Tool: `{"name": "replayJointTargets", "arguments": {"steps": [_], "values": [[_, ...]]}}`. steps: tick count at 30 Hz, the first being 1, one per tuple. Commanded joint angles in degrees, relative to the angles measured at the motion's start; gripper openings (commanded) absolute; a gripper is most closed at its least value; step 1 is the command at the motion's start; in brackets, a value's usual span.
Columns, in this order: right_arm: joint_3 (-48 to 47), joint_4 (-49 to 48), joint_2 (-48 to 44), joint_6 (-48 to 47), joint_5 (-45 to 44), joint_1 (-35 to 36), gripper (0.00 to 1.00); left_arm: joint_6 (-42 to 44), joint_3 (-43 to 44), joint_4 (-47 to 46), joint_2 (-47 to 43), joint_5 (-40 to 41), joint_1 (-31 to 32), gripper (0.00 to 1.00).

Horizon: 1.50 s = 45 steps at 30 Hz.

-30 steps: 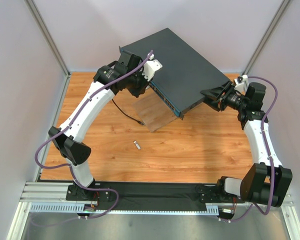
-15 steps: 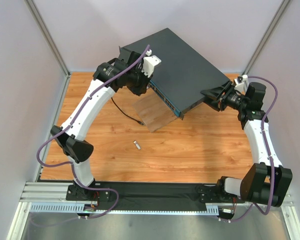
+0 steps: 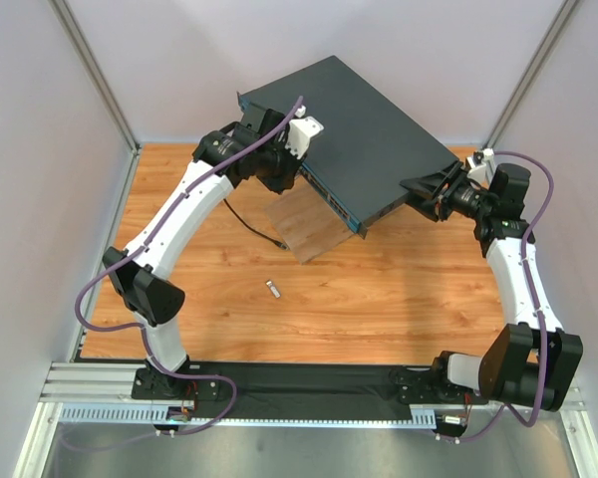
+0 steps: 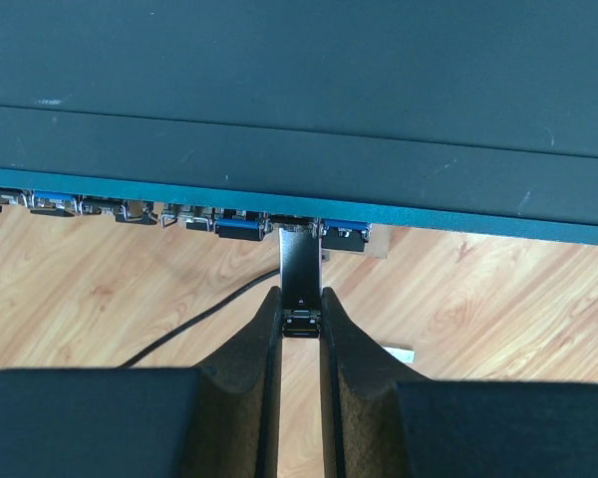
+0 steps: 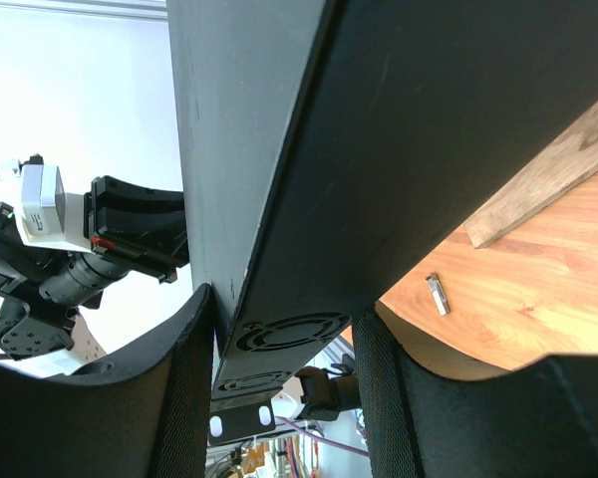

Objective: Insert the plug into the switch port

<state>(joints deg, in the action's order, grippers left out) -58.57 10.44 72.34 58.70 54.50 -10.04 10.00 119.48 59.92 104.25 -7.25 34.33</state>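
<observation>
The switch (image 3: 369,129) is a flat dark grey box with a teal front edge and a row of ports, tilted up over the table. My left gripper (image 3: 295,174) is at that front edge. In the left wrist view the gripper (image 4: 301,301) is shut on the plug (image 4: 301,274), a slim metal module. The plug's far end meets the port row of the switch (image 4: 299,100) between two blue-tabbed ports; its depth is hidden. My right gripper (image 3: 420,195) is shut on the switch's right end, the fingers straddling the switch's fan side (image 5: 309,329).
A pale wooden board (image 3: 304,227) lies under the switch's front edge. A thin black cable (image 3: 244,221) runs across the table near the left arm. A small metal piece (image 3: 273,289) lies loose on the table's middle. Grey walls close in on three sides.
My left wrist shifted slightly up and left, then came back toward the switch's front edge. The right arm and the switch have not moved.
</observation>
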Motion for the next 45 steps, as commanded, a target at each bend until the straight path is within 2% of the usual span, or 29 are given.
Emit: {"name": "replayJointTargets", "arguments": {"steps": [1, 21, 28, 30, 31, 34, 39, 45], "values": [[-1.9, -5.51, 1.32, -11.59, -4.58, 0.9, 0.0, 1.6, 1.01, -12.28, -0.1, -5.5, 1.88, 0.0], [-2.08, -5.08, 1.32, -11.85, -4.31, 0.9, 0.0, -0.33, 4.62, -16.06, -1.5, -9.37, 1.88, 0.0], [-1.9, -5.43, 1.58, -11.67, -4.31, 0.9, 0.0, -0.68, 1.55, -20.01, -1.07, -9.54, 1.8, 0.0], [-2.08, -4.9, 1.49, -12.11, -4.31, 0.9, 0.0, -1.12, 0.58, -21.77, -1.06, -9.72, 1.88, 0.07], [-2.34, -4.55, 1.67, -12.29, -4.4, 0.9, 0.0, -1.3, 0.32, -22.12, -1.15, -9.98, 1.88, 0.14], [-2.61, -4.02, 1.76, -12.55, -4.4, 0.9, 0.0, -0.77, 0.05, -21.43, -1.85, -9.2, 1.71, 0.28], [-2.87, -3.76, 1.93, -12.73, -4.84, 0.9, 0.0, 0.02, -2.75, -18.09, -5.1, -8.49, 0.74, 0.35], [-3.13, -3.23, 1.85, -13.08, -4.75, 0.9, 0.0, 0.9, -9.51, -16.07, -12.39, -7.35, -0.66, 0.5]]}}
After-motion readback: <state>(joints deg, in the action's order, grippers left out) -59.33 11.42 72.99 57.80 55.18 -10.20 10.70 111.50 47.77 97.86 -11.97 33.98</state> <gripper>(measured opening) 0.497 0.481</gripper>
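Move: The switch port that the left hand's plug points into is about 2 cm ahead of that hand and 3 cm to its right, at nearly the same height. The black cable plug already in the switch is roughly 10 cm ahead and 5 cm to the left; the switch's near front corner is some 12 cm back and 16 cm to the right, both about level with the hand. From the right hand, the port lies about 25 cm to the left and 7 cm ahead. The plug, its front end already at the port, is pushed farther in by the left fingers, which travel about 2.5 cm forward, right and up while tipping outward towards level. The fingers then open, let go of its rear end and back off up and towards the base, about 2 cm. The right hand stays put, keeping its grip on the switch. ##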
